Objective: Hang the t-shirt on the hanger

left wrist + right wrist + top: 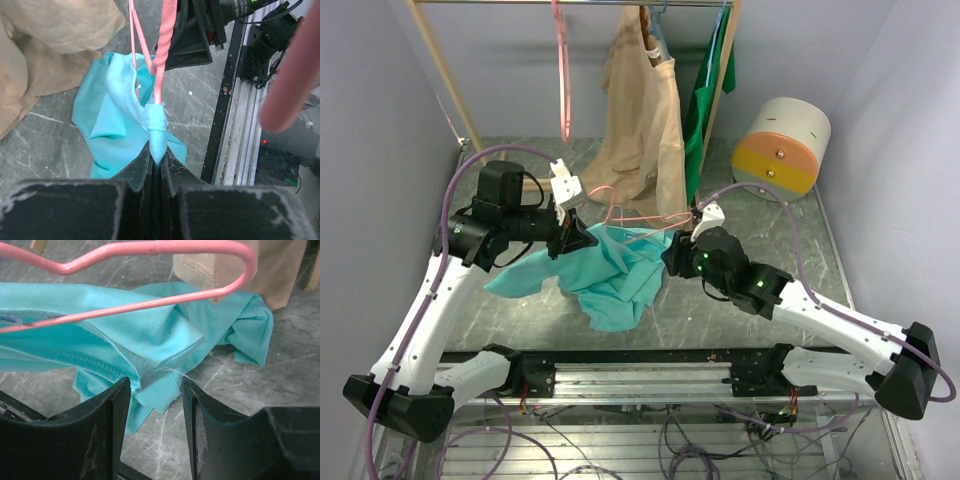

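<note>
The teal t-shirt [615,275] lies crumpled on the grey table between my arms, one part lifted. My left gripper [578,238] is shut on a bunched fold of the t-shirt [110,115], pinched at the fingertips [157,152]. The pink hanger [612,208] sits between the grippers, and its wire runs through the raised cloth [162,50]. My right gripper [672,252] is open. In the right wrist view the t-shirt's hem [150,335] hangs just past my right gripper [156,385], under the hanger's wire [150,302].
A wooden rack [445,70] stands at the back with a second pink hanger [563,70], a beige garment [640,120] on a blue hanger and a dark green garment [705,90]. A round white, yellow and orange container [785,145] stands back right.
</note>
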Controlling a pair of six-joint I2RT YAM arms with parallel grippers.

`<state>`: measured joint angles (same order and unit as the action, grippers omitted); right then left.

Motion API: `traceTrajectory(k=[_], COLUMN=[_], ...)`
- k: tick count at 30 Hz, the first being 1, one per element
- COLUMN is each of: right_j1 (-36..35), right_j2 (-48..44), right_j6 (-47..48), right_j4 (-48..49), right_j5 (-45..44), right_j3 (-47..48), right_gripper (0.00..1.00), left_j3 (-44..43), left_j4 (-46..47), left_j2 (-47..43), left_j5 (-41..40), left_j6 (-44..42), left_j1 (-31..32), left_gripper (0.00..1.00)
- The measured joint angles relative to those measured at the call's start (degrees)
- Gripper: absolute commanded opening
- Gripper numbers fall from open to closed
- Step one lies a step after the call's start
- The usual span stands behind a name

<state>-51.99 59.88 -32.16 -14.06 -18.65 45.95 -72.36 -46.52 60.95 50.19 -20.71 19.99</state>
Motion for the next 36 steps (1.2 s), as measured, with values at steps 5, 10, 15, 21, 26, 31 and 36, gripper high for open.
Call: traceTrajectory(k=[5, 10, 15, 21, 26, 31, 36], right_j1=[0.00, -0.11, -0.13, -0.15, -0.15, -0.22, -0.24], right_j2=[3.37, 4.46, 4.13, -0.98, -3.91, -4.50, -5.40], right_j6=[-0.33, -1.33, -2.36, -2.89, -3.21, -3.41, -3.28], right_j4=[1.38, 3.87, 4.26, 2.10, -0.28, -2.21, -4.66], right_j5=[-0.57, -3.30, -6.47, -11.02, -14.38, -16.09, -17.33], right_j3=[-0.13, -0.92, -1.03, -1.03, -0.98, -0.79, 0.44], right_gripper=[0.35, 0.13, 0.00, 0.00, 0.00, 0.00, 0.00], left_j3=[0.00, 0.00, 0.02, 0.11, 0.11, 0.11, 0.55], left_j4=[0.00, 0.00, 0.00, -0.07, -0.96, -3.21, -4.24], left_j2=[0.00, -0.02, -0.11, -0.76, -2.08, -3.43, -4.28], left_j5=[0.02, 0.20, 0.39, 0.39, 0.28, -0.31, -1.46], left_j6=[0.04, 0.20, 0.20, 0.13, -1.16, -3.04, -4.61], left_j1=[0.00, 0.00, 0.00, 0.00, 0.00, 0.00, 0.00], left_gripper=[0.07, 0.07, 0.07, 0.07, 0.07, 0.07, 0.07])
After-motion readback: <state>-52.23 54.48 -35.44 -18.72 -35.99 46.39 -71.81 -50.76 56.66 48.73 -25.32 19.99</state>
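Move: The near right part of the t-shirt's raised collar edge sits almost between the right hand's open fingertips, some 2 cm ahead and 2 cm below, with no sideways offset. The hanger's right end is about 6 cm ahead, 3 cm to the right and 6 cm higher; the beige shirt's cuff hangs roughly 12 cm ahead, 1 cm left and 5 cm lower. From the left hand, that collar edge is about 15 cm right, 3 cm ahead and 11 cm lower. The right hand dips about 2 cm forward and down with its fingers spread either side of the t-shirt's collar edge, shuts them fully to pinch the fabric, then draws the edge some 5 cm to the right and 4 cm up, away from the left hand, while the wrist turns about 15 degrees clockwise. The left hand keeps its pinch on the other side of the collar and, late on, eases a couple of centimetres back and slightly left. ##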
